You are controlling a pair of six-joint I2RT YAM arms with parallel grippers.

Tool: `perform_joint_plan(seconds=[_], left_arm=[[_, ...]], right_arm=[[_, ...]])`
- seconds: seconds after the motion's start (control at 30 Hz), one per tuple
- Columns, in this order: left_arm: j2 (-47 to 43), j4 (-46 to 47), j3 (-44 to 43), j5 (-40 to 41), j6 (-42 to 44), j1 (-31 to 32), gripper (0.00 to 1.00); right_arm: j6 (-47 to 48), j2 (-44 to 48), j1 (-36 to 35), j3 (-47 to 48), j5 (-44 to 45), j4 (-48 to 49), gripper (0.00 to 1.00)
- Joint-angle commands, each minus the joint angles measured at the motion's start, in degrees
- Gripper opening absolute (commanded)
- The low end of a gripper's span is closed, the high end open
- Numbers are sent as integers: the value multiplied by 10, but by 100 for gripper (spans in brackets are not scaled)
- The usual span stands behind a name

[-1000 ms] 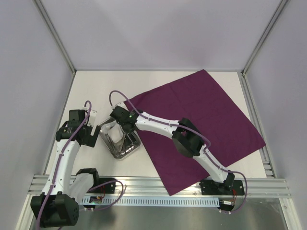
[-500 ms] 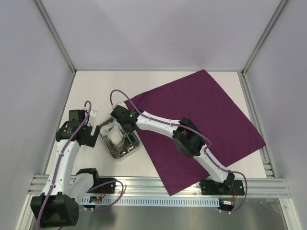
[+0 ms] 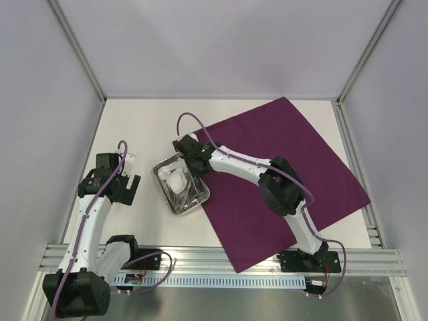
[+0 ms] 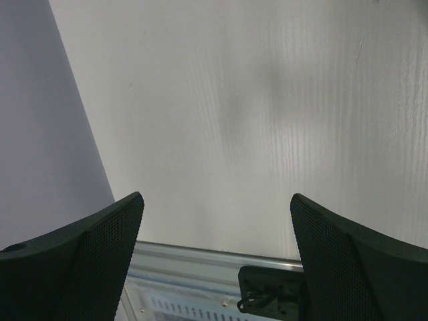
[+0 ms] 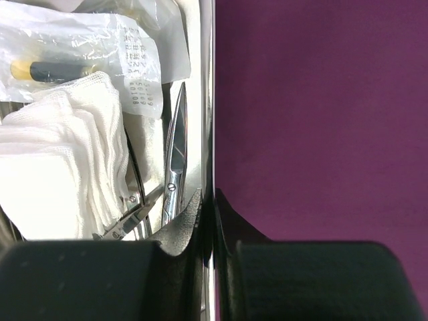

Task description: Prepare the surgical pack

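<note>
The dark purple cloth lies spread flat on the right half of the table. At its left edge stands the shiny steel tray, holding white gauze pads and steel instruments. My right gripper is shut on the tray's right rim. In the right wrist view the rim runs between the pinched jaws of the gripper, with gauze, scissors and a sealed packet on the left and cloth on the right. My left gripper hangs open left of the tray, holding nothing.
In the left wrist view the open left gripper looks down on the bare white table, with the aluminium rail at the near edge. Grey walls enclose the table on three sides.
My right gripper has dragged the tray to the right and slightly away, up to the cloth's left edge. The left arm has not moved.
</note>
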State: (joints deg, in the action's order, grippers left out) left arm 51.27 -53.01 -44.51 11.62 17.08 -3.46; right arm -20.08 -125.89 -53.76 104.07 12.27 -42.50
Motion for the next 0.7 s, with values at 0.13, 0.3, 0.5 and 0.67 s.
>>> perform_joint_plan(seconds=[0.13,0.3,0.5,0.67], left_arm=[[0,6,-1,-5,10,2,100],[2,5,-2,-5,11,2,100],[3,6,-5,-4,15,1,100],[1,7,-3,-6,12,1,100]], right_arm=[[-22,91,37,-58,-28,68,0],[-37,128,63,-105,-52,96,0],[-49,177,96,-178,-57,122,0],[-62,218,132,-248,-53,148,0]])
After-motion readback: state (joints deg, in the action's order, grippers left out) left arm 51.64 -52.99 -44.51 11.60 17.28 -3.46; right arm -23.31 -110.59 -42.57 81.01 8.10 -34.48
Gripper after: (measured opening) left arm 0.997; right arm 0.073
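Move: The right hand grips the tray's right-hand rim; the middle of the purple drape, where the tray is heading, lies about 25 cm to the hand's right, 3 cm back and some 4 cm lower. The tray's own middle is about 5 cm left and 4 cm back, with the gauze 6 cm left and 3 cm back and the clear packets 8 cm left, 1 cm ahead. From the left hand, the drape's middle is some 52 cm right, 5 cm ahead and 11 cm below. Still pinching the right-hand rim of the loaded tray, the right hand pulls it about 10 cm to the right at an even height, from the bare table towards the middle of the purple drape. The wrist turns some 10 degrees clockwise on the way, swinging the tray with it, and the fingers keep their hold at the end. ##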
